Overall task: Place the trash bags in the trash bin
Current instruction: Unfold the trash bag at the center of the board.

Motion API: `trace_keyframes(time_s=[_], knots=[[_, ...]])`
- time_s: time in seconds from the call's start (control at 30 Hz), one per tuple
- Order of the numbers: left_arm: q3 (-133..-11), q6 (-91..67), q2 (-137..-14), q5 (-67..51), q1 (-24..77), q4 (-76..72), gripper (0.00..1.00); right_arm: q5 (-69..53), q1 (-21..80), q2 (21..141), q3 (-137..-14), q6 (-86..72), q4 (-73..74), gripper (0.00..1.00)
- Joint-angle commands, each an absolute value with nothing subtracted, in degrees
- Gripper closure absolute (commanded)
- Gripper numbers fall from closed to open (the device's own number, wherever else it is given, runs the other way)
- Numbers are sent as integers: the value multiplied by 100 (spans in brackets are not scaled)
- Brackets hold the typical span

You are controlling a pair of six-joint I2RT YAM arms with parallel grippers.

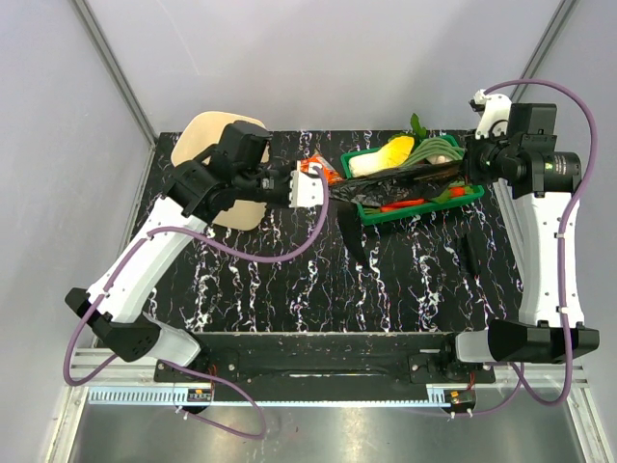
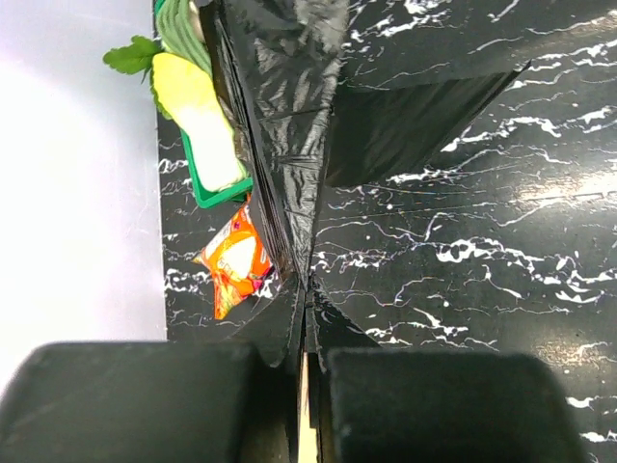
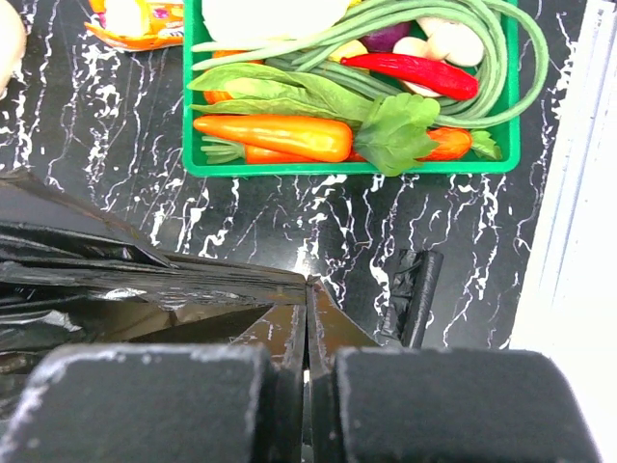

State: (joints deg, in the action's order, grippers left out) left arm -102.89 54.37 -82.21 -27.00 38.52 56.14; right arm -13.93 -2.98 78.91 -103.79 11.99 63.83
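Note:
A glossy black trash bag (image 1: 390, 187) hangs stretched out between my two grippers, above the green tray. My left gripper (image 1: 323, 185) is shut on its left end, and in the left wrist view the bag (image 2: 289, 116) runs straight away from the closed jaws (image 2: 307, 294). At the bag's right end my right gripper (image 1: 462, 171) is also shut, with the crinkled sheet (image 3: 145, 280) spreading left from its jaws (image 3: 308, 289). A second trash bag, a small folded bundle (image 1: 469, 253) (image 3: 413, 294), lies on the table. The cream trash bin (image 1: 220, 145) lies at the back left, partly under my left arm.
A green tray (image 1: 416, 210) of vegetables sits at the back under the stretched bag; its rim (image 3: 352, 169) shows in the right wrist view. An orange snack wrapper (image 2: 236, 262) (image 1: 321, 171) lies between tray and bin. The table is black marble with grey walls around it.

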Motion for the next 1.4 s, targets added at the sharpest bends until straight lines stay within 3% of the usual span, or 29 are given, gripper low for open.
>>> trace_keyframes(time_s=[0.0,0.33,0.53,0.63,0.8,0.87,1.13,1.37], knots=[[-10301,6160,-7980,-2962,3744,6371,100,-519,-343,7822,-10529,1415,6038,100],[-9660,6618,-7980,-3567,4077,6803,92,-781,-343,8121,-10986,1020,5950,100],[-9510,6145,-8244,-4148,4675,6391,79,-1976,-343,8051,-10925,800,5748,100],[-9632,5295,-8454,-4289,4737,5724,61,-2556,-343,8060,-10977,879,5818,100],[-9668,2659,-8569,-3465,4737,3361,35,-3085,-343,8016,-11021,1125,6090,100],[-9886,1946,-8788,-3148,4807,2946,30,-3172,-343,7972,-11013,1003,6091,100],[-10853,739,-9737,-276,5913,2417,27,-3331,-325,7866,-10846,344,5854,100],[-11574,764,-10405,580,6179,2101,25,-3392,-334,7717,-10740,132,5660,100]])
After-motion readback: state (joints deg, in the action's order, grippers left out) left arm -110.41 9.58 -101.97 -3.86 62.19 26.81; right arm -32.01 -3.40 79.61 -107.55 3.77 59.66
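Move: Stretched between the two grippers, the trash bag has its middle about 12 cm right of the left hand, 3 cm ahead and 5 cm lower; from the right hand that is 11 cm left, 4 cm back and 5 cm down. Some 30 cm below lies the green vegetable basket, 17 cm ahead and 20 cm right of the left hand. The orange snack bag sits 20 cm ahead of the left hand, 2 cm left, 32 cm down. Letting go of its end of the trash bag, the left hand swings back about 9 cm and down 7 while its fingers open, then sweeps some 20 cm right, recovering most of that, fingers wide, to close beside the bag. The right hand keeps its pinch, eases slightly forward, then shifts 6 cm left, rising throughout, its left side rolling up about 15 degrees. ##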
